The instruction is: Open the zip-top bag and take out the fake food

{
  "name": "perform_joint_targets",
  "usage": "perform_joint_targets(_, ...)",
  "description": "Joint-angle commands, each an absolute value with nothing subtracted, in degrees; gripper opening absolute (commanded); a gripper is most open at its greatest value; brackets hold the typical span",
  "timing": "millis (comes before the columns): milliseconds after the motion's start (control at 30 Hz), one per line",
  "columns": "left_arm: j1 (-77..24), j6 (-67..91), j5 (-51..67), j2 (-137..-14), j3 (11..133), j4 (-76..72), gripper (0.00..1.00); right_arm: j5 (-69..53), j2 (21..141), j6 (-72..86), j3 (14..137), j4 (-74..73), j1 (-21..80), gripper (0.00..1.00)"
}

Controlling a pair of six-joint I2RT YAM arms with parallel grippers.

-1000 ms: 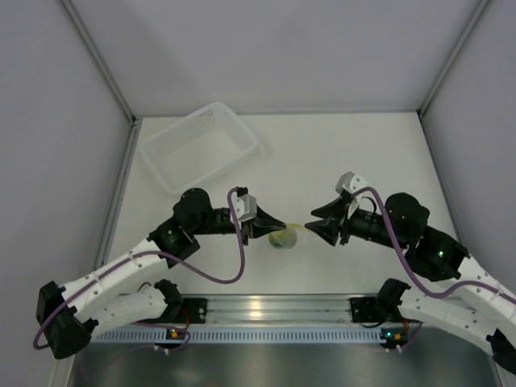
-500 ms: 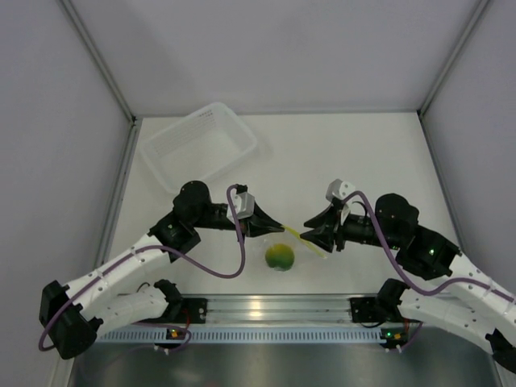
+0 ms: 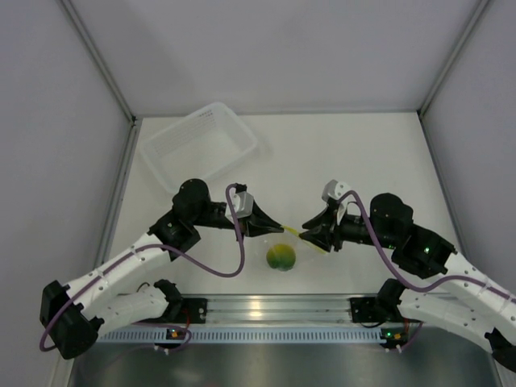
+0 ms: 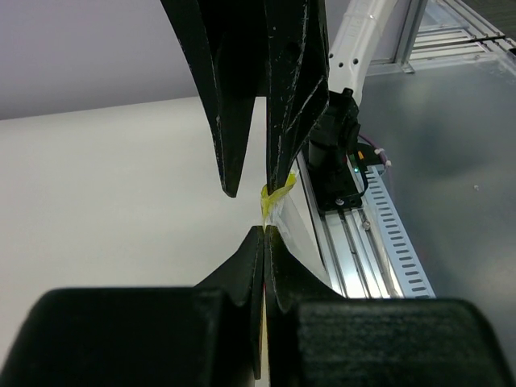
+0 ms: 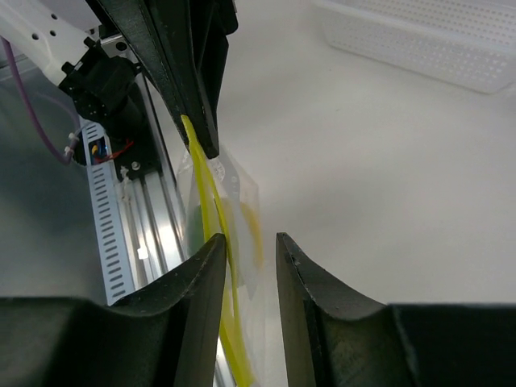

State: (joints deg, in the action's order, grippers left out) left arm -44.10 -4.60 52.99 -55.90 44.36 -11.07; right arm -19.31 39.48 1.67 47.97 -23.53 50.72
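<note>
The zip-top bag, clear with a yellow zip strip, hangs between my two grippers just above the table. The fake food, a yellow-green ball, sags in its lower part. My left gripper is shut on the bag's top corner; in the left wrist view its jaws are pressed together on the yellow strip. My right gripper faces it from the right. In the right wrist view this gripper is open, its jaws straddling the yellow strip with a gap left on the right side.
A translucent white basket stands at the back left and shows at the top of the right wrist view. The aluminium rail with the arm bases runs along the near edge, just below the bag.
The bag and the fruit have sunk lower and nearer the rail. My right gripper has moved left over the bag's zip edge, and its jaws have narrowed. The left gripper has stayed shut.
</note>
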Motion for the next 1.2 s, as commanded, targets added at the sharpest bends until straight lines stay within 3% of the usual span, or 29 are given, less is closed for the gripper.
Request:
perform_joint_targets(0, -43.42, -4.75, 55.98, -56.25, 47.37, -12.83, 0.00, -17.93, 38.85, 1.06, 47.81, -20.39, 50.45, 0.32)
perform_joint_targets(400, -42.72, -2.72, 53.61, -56.95, 48.60, -12.92, 0.00, -26.10, 41.31, 0.88, 46.76, -19.69, 50.36, 0.21)
perform_joint_targets(533, -42.28, -1.85, 54.84, -57.83, 49.13, -12.92, 0.00, -24.62, 41.75, 0.79, 46.76, -19.34, 50.36, 0.18)
perform_joint_targets(633, -42.19, -1.67, 55.11, -58.10, 49.31, -12.83, 0.00, -22.95, 42.62, 0.79, 47.11, -19.51, 50.36, 0.08)
perform_joint_targets(667, -42.19, -1.67, 54.85, -58.27, 49.31, -12.92, 0.00, -22.33, 42.97, 0.88, 47.20, -19.51, 50.45, 0.00)
perform_joint_targets(833, -42.10, -0.27, 49.94, -59.32, 50.00, -12.92, 0.00, -17.50, 44.73, 1.67, 48.95, -19.42, 50.36, 0.00)
perform_joint_targets(867, -42.10, -0.18, 47.49, -59.67, 50.44, -12.92, 0.08, -16.45, 44.91, 2.02, 49.48, -19.51, 50.36, 0.00)
perform_joint_targets(900, -42.19, 3.39, 45.46, -60.03, 50.80, -12.92, 0.23, -14.35, 45.43, 2.72, 50.44, -19.60, 50.45, 0.00)
perform_joint_targets(933, -42.10, 4.91, 43.09, -60.46, 51.15, -12.92, 0.46, -12.85, 45.87, 3.33, 51.06, -19.69, 50.45, 0.00)
perform_joint_targets(967, -42.19, 6.23, 40.98, -60.90, 51.85, -12.83, 0.60, -11.18, 46.75, 4.12, 51.50, -19.86, 50.36, 0.00)
perform_joint_targets(1033, -42.19, 9.13, 35.53, -61.61, 52.47, -12.57, 0.71, -5.38, 48.07, 6.93, 52.56, -19.60, 50.36, 0.00)
perform_joint_targets(1067, -42.19, 10.10, 33.59, -61.87, 52.47, -12.48, 0.91, -3.62, 48.42, 8.25, 52.65, -19.25, 50.45, 0.00)
perform_joint_targets(1100, -42.19, 11.93, 31.57, -61.96, 52.30, -12.57, 0.98, -0.38, 48.69, 10.78, 52.39, -18.81, 50.45, 0.00)
perform_joint_targets(1167, -42.27, 14.57, 28.49, -61.88, 51.77, -12.66, 0.98, 4.37, 49.83, 13.96, 52.03, -17.84, 50.36, 0.00)
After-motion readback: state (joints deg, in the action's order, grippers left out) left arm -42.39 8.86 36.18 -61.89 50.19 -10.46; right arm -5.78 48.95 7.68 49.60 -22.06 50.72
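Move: The bag's yellow zip strip is pinched at its left end in the left fingers, its middle about 5 cm right of that hand and 3 cm nearer the base. For the half-open right fingers, that middle lies about 2 cm below and 1 cm back, straight in sideways line. The fake food hangs in the bag about 9 cm below the left hand and 2 cm back; from the right hand it is roughly 5 cm left, 2 cm back and 8 cm down. The zip strip is taken over by the right hand, which eases slightly back, left and about 3 cm down, shuts its fingers on the strip, then carries it about 6 cm forward. The left hand holds the strip's left end until the right has closed, then opens wide, letting go while moving forward, some 7 cm in all, and turning about 20 degrees counter-clockwise with some tip. ##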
